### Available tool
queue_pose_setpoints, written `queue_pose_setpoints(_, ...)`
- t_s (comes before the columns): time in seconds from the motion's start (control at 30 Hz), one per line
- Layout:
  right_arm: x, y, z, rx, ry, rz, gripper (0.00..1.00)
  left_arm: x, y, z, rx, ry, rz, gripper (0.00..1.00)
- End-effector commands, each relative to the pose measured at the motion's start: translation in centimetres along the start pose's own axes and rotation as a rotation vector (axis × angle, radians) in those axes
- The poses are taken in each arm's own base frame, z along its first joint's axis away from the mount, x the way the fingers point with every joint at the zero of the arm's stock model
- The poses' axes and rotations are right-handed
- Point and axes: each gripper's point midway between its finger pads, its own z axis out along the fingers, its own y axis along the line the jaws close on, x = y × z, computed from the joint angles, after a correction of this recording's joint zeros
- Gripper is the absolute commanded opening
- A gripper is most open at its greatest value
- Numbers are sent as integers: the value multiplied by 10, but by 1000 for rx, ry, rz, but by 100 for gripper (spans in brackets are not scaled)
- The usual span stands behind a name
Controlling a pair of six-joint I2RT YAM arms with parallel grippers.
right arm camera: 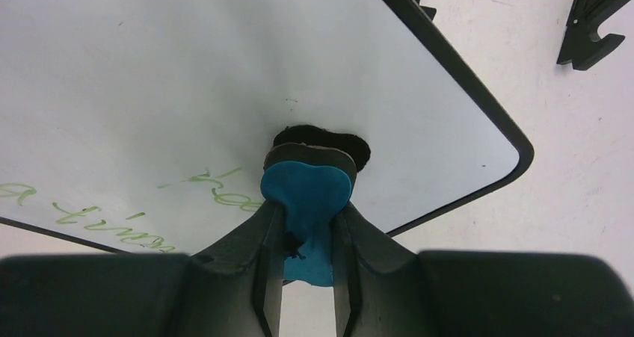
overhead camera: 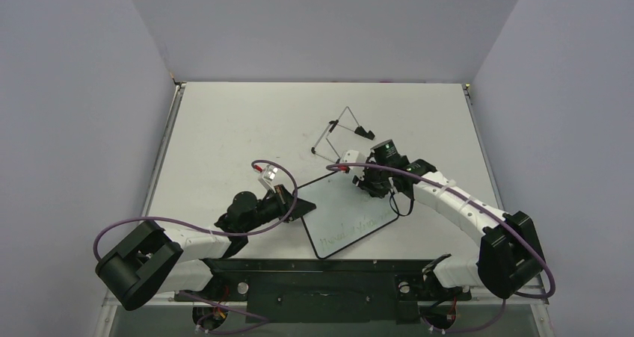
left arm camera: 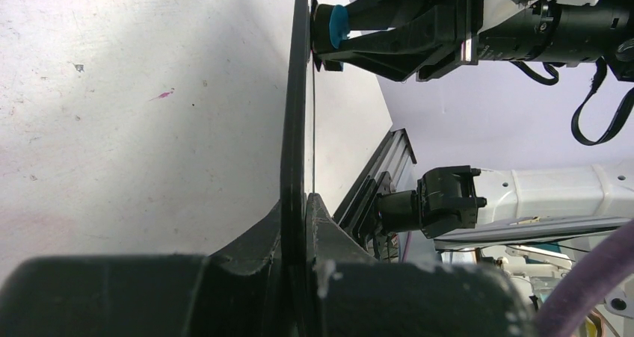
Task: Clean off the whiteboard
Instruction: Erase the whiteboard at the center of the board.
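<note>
The whiteboard [overhead camera: 345,216] has a thin black frame and green handwriting along its near edge. It is tilted above the table, and my left gripper [overhead camera: 293,205] is shut on its left edge. In the left wrist view the whiteboard [left arm camera: 297,113] shows edge-on between the clamped jaws of my left gripper [left arm camera: 306,202]. My right gripper [overhead camera: 371,185] is shut on a blue-and-black eraser [right arm camera: 308,191], whose black pad presses against the whiteboard [right arm camera: 187,75] near its far right corner. Green writing [right arm camera: 112,210] shows left of the eraser.
A thin wire easel stand [overhead camera: 340,131] with black feet lies on the table behind the board. The stand's black feet [right arm camera: 591,23] show in the right wrist view on the bare tabletop. Grey walls enclose the table on three sides.
</note>
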Motion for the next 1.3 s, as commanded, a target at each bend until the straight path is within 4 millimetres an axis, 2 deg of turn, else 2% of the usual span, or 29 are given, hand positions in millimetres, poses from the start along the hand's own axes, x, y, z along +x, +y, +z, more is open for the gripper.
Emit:
queue_pose_setpoints(0.0,-13,0,6,1,-46,-7,0,-22,-57,4,209,-42,81,0)
queue_pose_setpoints(0.03,-8,12,5,-59,-29,-55,0,-22,-57,4,210,-43,82,0)
queue_pose_setpoints(0.07,-15,32,5,-146,-59,-107,0,-22,-57,4,208,-43,83,0)
queue_pose_setpoints(0.1,-5,50,2,-234,-28,-189,0,-22,-56,4,206,-43,82,0)
queue_pose_setpoints(0.13,-8,70,-2,-322,-49,-244,0,-22,-57,4,207,-42,84,0)
queue_pose_setpoints(0.17,1,82,-6,-389,-24,-307,0,-22,-57,4,208,-41,85,0)
queue_pose_setpoints(0.23,6,91,-10,-436,-9,-348,0,-21,-57,3,206,-37,87,0)
queue_pose_setpoints(0.33,7,77,-5,-370,3,-309,0,-21,-58,2,206,-36,93,0)
queue_pose_setpoints(0.47,-1,23,-1,-119,-2,-124,0,-21,-57,2,203,-34,97,0)
queue_pose_setpoints(0.5,2,11,-2,-69,9,-94,0,-21,-57,2,205,-33,97,0)
queue_pose_setpoints(0.53,-4,3,-2,-24,-16,-64,0,-21,-57,3,206,-31,96,0)
queue_pose_setpoints(0.63,-7,-11,-3,50,-26,-30,0,-19,-58,4,217,-23,94,0)
queue_pose_setpoints(0.7,-10,-9,-1,43,-36,-31,0,-19,-59,4,225,-21,91,0)
queue_pose_setpoints(0.77,-11,1,1,-4,-44,-59,0,-19,-60,5,230,-22,90,0)
queue_pose_setpoints(0.83,-13,25,0,-117,-59,-137,0,-19,-60,5,229,-21,89,0)
queue_pose_setpoints(0.87,-5,47,-3,-232,-45,-216,0,-19,-60,5,230,-22,90,0)
queue_pose_setpoints(0.9,-5,60,-5,-295,-44,-316,0,-19,-59,5,226,-21,89,0)
queue_pose_setpoints(0.93,6,76,-9,-373,-5,-342,0,-19,-59,5,225,-20,89,0)
queue_pose_setpoints(1.0,12,87,-12,-425,28,-412,0,-20,-60,5,224,-19,92,0)
queue_pose_setpoints(1.07,16,85,-12,-417,50,-428,0,-20,-60,5,223,-18,93,0)
queue_pose_setpoints(1.13,16,73,-8,-351,65,-388,0,-20,-60,5,221,-18,95,0)
queue_pose_setpoints(1.17,9,63,-6,-294,46,-350,0,-20,-60,4,219,-17,95,0)
queue_pose_setpoints(1.2,13,50,-5,-232,67,-314,0,-20,-60,4,219,-17,96,0)
queue_pose_setpoints(1.23,4,37,-3,-154,36,-262,0,-20,-60,5,218,-17,97,0)
queue_pose_setpoints(1.27,10,21,-3,-80,62,-220,0,-19,-60,5,218,-15,98,0)
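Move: About 11 cm back towards the base, 5 cm left and 6 cm below the right hand, which already has the eraser on the board, runs the green writing left along the near edge. The board's middle is about 6 cm back, 7 cm left and 4 cm lower; the stand's nearer black foot lies roughly 9 cm ahead, 8 cm left and 9 cm down. From the left hand, still pinching the board's left edge, the writing is some 7 cm back, 13 cm right and 2 cm lower. Rubbing the gripped eraser down the board's slope, the right hand pulls back about 7 cm towards its base, slides some 5 cm forward again, then draws back another 6 cm towards the green writing, sinking roughly 2 cm overall. Its wrist swings counter-clockwise on each pull back and ends turned some 25 degrees. The left hand stays put, keeping its pinch on the board's edge. ##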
